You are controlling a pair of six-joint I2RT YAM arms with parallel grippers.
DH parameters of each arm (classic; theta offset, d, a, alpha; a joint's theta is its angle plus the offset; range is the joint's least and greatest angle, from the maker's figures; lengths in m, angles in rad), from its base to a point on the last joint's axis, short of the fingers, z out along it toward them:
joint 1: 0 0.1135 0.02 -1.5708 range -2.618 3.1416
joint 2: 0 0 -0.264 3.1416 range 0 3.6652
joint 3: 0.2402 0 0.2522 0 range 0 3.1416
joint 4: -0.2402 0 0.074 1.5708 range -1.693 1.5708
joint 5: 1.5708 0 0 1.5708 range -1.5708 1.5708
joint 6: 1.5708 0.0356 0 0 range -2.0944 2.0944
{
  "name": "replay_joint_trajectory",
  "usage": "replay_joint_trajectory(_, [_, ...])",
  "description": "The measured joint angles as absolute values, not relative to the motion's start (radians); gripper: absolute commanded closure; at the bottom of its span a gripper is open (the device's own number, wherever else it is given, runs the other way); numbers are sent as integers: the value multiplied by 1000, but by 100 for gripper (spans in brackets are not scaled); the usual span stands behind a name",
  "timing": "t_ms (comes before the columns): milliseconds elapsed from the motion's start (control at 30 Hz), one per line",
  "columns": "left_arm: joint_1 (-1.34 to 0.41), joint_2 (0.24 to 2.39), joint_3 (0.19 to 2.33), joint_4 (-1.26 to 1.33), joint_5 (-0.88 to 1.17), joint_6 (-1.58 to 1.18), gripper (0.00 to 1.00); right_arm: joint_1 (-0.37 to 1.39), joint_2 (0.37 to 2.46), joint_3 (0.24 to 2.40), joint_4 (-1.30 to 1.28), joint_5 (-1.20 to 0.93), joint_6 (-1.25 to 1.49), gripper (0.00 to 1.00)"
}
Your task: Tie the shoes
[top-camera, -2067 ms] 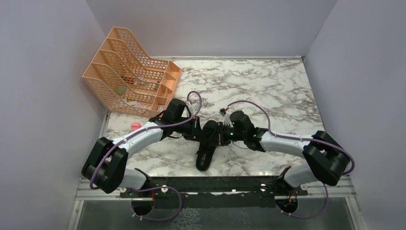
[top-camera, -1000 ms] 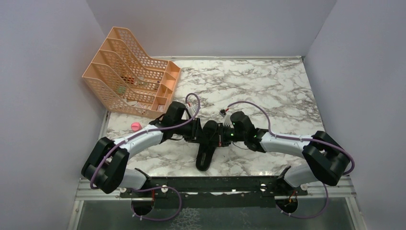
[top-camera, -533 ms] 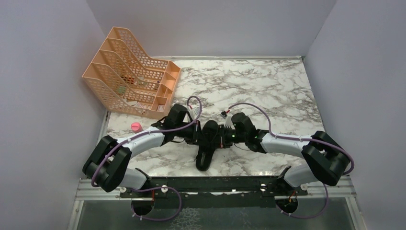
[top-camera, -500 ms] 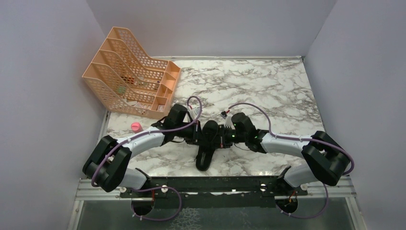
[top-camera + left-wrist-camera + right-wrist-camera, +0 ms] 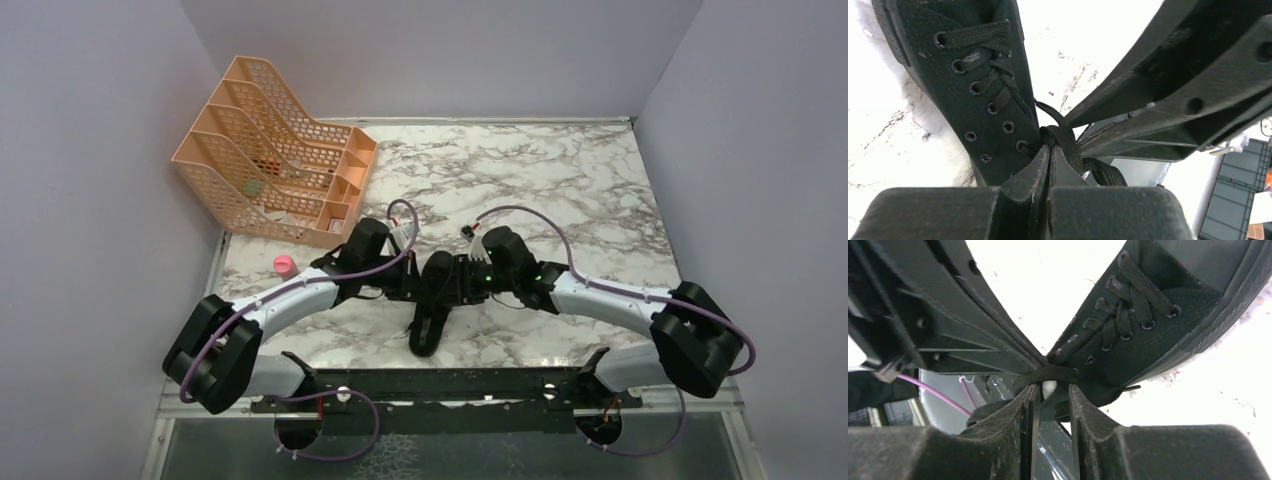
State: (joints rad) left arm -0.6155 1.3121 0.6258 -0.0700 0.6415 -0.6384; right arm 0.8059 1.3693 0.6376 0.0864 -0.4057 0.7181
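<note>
The black shoe (image 5: 428,318) lies mid-table on the marble top, toe toward the far side. Both grippers meet over its laced throat. In the left wrist view my left gripper (image 5: 1050,150) is shut, pinching a loop of black lace (image 5: 1068,145) just beside the shoe's (image 5: 963,75) eyelets. The right arm's fingers (image 5: 1173,85) cross close in front of it. In the right wrist view my right gripper (image 5: 1050,389) stands slightly open. A flat strand of lace (image 5: 1048,373) runs across its tips without being pinched, and the shoe (image 5: 1148,330) sits just beyond.
An orange mesh file rack (image 5: 275,170) stands at the back left, with a small pink object (image 5: 284,264) on the table in front of it. Grey walls close in on the left, right and back. A black metal rail (image 5: 440,385) runs along the near edge.
My left gripper has closed onto the lace. My right gripper, shut before, has opened a little and let go. The right arm's elbow has swung outward.
</note>
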Motion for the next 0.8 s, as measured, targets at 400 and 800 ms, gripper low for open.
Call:
replay_joint_trajectory(400, [-609, 1266, 598, -65, 614, -639, 100, 807, 1200, 715, -250, -368, 514, 40])
replay_joint_trajectory(800, [-602, 1266, 598, -53, 613, -643, 100, 898, 1289, 849, -267, -431, 418, 37])
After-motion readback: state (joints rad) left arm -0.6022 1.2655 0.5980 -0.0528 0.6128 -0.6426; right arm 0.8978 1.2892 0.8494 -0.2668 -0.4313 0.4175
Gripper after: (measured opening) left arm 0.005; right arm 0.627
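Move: The left fingertips already pinch the lace over the shoe; the loop trailing from them lies roughly 3 cm back and 1 cm to the right of that hand, about 1 cm lower. From the part-open right hand, which is right beside the lace, the loop is some 3 cm back, 1 cm left and 1 cm lower. The left fingertips are about 2 cm to its left, level fore and aft and in height; the shoe's middle lies 2 cm left and 6 cm below, neither ahead nor back. While the left hand holds almost still and keeps its shut grip on the lace, the right hand backs out of the loop to the right by about 3 cm, rising and spreading its fingers to roughly twice their gap. It then swings back left over the near side of the lace, ending about 5 cm higher and 3 cm nearer the base, with its wrist turned some 15 degrees counter-clockwise and its fingertips tipped up a little. ##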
